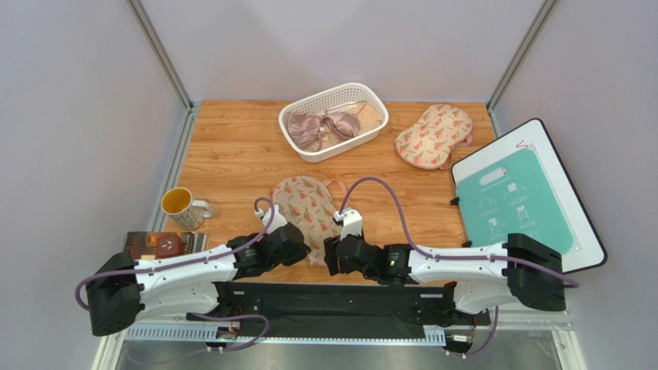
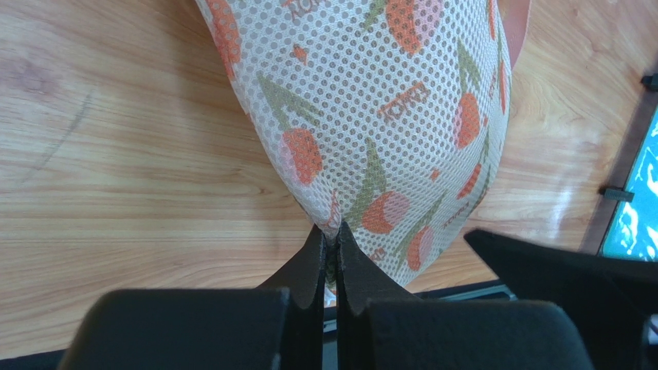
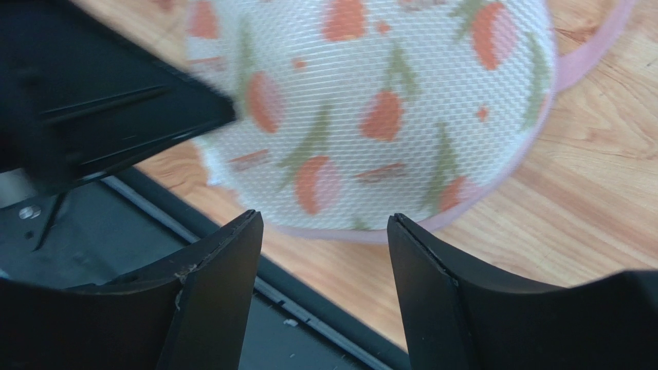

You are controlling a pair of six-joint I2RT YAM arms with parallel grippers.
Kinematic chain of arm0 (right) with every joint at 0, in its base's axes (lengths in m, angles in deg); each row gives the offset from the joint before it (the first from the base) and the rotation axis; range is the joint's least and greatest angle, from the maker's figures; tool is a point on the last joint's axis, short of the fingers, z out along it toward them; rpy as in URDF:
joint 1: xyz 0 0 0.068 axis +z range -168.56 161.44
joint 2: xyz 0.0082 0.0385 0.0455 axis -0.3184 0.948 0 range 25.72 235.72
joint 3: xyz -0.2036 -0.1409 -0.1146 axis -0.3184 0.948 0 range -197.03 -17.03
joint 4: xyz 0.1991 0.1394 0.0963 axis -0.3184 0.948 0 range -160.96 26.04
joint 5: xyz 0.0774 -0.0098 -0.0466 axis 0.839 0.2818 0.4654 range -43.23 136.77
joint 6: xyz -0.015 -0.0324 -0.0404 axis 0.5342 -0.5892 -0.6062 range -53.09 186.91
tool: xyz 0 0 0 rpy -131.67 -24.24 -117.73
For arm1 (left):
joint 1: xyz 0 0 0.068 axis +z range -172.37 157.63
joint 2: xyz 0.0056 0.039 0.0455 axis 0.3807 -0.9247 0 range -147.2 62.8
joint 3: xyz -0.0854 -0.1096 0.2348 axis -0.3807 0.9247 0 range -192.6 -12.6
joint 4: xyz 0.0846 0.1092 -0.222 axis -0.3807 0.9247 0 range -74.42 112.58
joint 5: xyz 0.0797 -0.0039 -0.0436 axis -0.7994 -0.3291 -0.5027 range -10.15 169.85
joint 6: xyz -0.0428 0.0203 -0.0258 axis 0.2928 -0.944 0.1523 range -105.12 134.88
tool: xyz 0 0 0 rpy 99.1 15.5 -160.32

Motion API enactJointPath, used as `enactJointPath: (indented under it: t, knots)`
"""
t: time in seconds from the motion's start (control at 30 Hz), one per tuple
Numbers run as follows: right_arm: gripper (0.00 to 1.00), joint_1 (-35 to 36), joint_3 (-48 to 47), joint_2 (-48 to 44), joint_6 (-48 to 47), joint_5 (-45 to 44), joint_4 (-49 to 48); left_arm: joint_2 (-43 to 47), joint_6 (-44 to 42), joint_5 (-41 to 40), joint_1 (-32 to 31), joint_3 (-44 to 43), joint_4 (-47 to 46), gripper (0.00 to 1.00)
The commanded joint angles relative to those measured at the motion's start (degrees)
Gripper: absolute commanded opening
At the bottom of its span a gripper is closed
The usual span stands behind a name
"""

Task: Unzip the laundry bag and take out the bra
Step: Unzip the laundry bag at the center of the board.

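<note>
The laundry bag point(image 1: 307, 206) lies flat on the wooden table in front of the two arms, a beige mesh pouch with red flowers, green leaves and pink edging. My left gripper point(image 2: 330, 231) is shut on the bag's point(image 2: 371, 116) near edge, with a fold of mesh pinched between the fingertips. My right gripper point(image 3: 324, 220) stands open just short of the bag's point(image 3: 371, 108) pink rim, nothing between its fingers. In the top view both grippers meet at the bag's near end, left point(image 1: 303, 248) and right point(image 1: 330, 256). The bra is in the basket.
A white basket point(image 1: 334, 119) at the back holds a mauve satin bra and a pale one. A second bag of the same print point(image 1: 434, 135) lies at the back right. A teal board point(image 1: 519, 202) is on the right, a mug point(image 1: 179, 204) and a book point(image 1: 164, 243) on the left.
</note>
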Motion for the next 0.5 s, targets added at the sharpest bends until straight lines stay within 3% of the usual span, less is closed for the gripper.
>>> enactJointPath:
  t: [0.0,0.3,0.33,0.47]
  knots:
    - [0.65,3.61,-2.87,-4.35,1.48,-4.4,4.19,-4.21,2.99,0.39,-0.38,-6.0,0.84,0.0]
    - [0.64,4.58,2.49,-10.51,2.27,-4.66,3.49,-5.27,-1.76,1.45,-0.47,-7.24,-4.96,0.0]
    - [0.65,4.4,2.93,-10.6,3.4,-5.88,3.75,-5.27,-2.02,1.63,-0.47,-7.41,-4.71,0.04]
    - [0.66,4.23,3.9,-12.43,5.25,-6.95,5.16,-5.1,-4.3,2.51,-0.47,-8.2,-0.07,0.77]
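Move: The laundry bag's near corner is already pinched in the left fingers, its middle lying about 8 cm ahead of that hand, straight on, and some 3 cm lower. The pink strap sits about 14 cm ahead and 7 cm to the right of the left hand, the white basket roughly 31 cm ahead and 6 cm right. From the open right hand the bag's middle is about 9 cm ahead, 4 cm left and 3 cm below. The laundry bag's near corner, still shut in the left fingers, is carried about 3 cm to the right, some 2 cm up and slightly forward; there the left hand halts and opens its fingers to about half, letting the corner go. The right hand, staying open, rises and backs off from the bag's near edge, then drops a little and slides right. ##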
